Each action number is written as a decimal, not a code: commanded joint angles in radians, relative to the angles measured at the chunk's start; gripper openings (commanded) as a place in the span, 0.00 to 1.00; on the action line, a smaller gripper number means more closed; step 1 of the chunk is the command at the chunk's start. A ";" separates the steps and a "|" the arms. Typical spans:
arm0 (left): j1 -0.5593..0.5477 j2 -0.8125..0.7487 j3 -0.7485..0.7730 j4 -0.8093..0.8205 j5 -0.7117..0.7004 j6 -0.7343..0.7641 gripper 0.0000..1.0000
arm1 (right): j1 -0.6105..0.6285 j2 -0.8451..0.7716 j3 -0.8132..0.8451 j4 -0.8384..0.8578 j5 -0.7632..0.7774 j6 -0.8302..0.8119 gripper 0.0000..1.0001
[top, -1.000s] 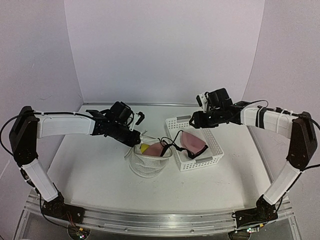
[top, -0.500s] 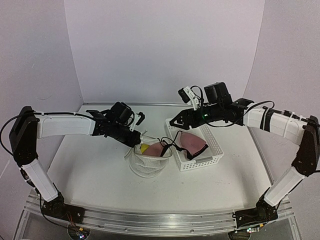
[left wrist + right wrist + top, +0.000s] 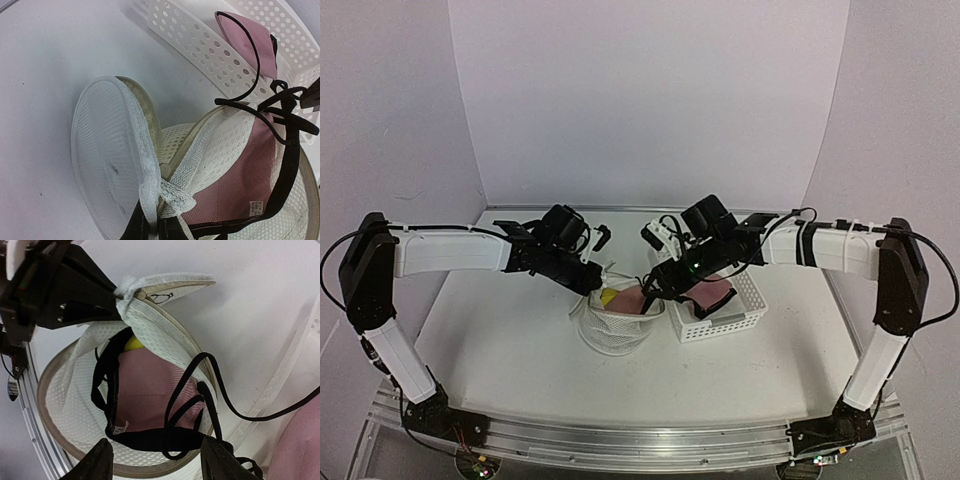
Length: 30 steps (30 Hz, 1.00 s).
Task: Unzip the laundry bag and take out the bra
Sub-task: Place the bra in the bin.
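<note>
The laundry bag (image 3: 616, 328) stands open at the table's middle, its round lid (image 3: 107, 160) flipped up at the side. My left gripper (image 3: 592, 284) is shut on the bag's rim seam (image 3: 152, 200) where the lid joins. The bra lies half out: one pink-lined cup (image 3: 150, 390) sits inside the bag beside something yellow. Its other cup (image 3: 712, 293) rests in the basket, and black straps (image 3: 280, 130) bridge the two. My right gripper (image 3: 157, 462) hangs open just above the bag's mouth, with the bra's black band (image 3: 155, 439) below its fingers (image 3: 97, 462).
A white perforated plastic basket (image 3: 740, 312) stands right beside the bag, on its right. Both arms reach in over the table's middle, their wrists close together above the bag. Purple walls close the back and both sides.
My right arm has swung left from over the basket to above the bag's mouth and tipped downward, its jaws a little wider. The left gripper has kept its hold, unmoved.
</note>
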 commanded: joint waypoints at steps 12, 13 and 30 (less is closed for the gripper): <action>-0.011 -0.007 0.042 -0.012 -0.006 0.011 0.00 | 0.038 0.081 0.125 -0.023 0.126 -0.047 0.42; -0.011 -0.007 0.041 -0.011 -0.008 0.011 0.00 | 0.038 0.087 0.129 -0.026 0.126 -0.047 0.40; -0.013 -0.005 0.036 -0.013 -0.023 0.012 0.00 | 0.038 0.044 0.112 -0.015 0.133 -0.045 0.00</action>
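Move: The bra's black strap crosses just under the right hand's open fingers, about 1 cm forward, 1 cm left and 3 cm below. The bra cup still in the laundry bag lies some 6 cm left and 2 cm back, with the bag's middle about 9 cm left and 5 cm back. The bin's middle sits some 12 cm right and 1 cm forward, the other cup in it about 11 cm right and level. From the left hand, the strap is about 13 cm right and 1 cm back, about 1 cm lower. The right hand sinks about 2.5 cm onto the bra's black strap between bag and bin, easing forward 1.5 cm and a little left as the wrist tips the fingers more steeply down by 5 to 10 degrees, and its fingers close from over half open to shut, pinching the strap. The left hand stays put and keeps its grip on the bag's rim, holding it beside the opening. ##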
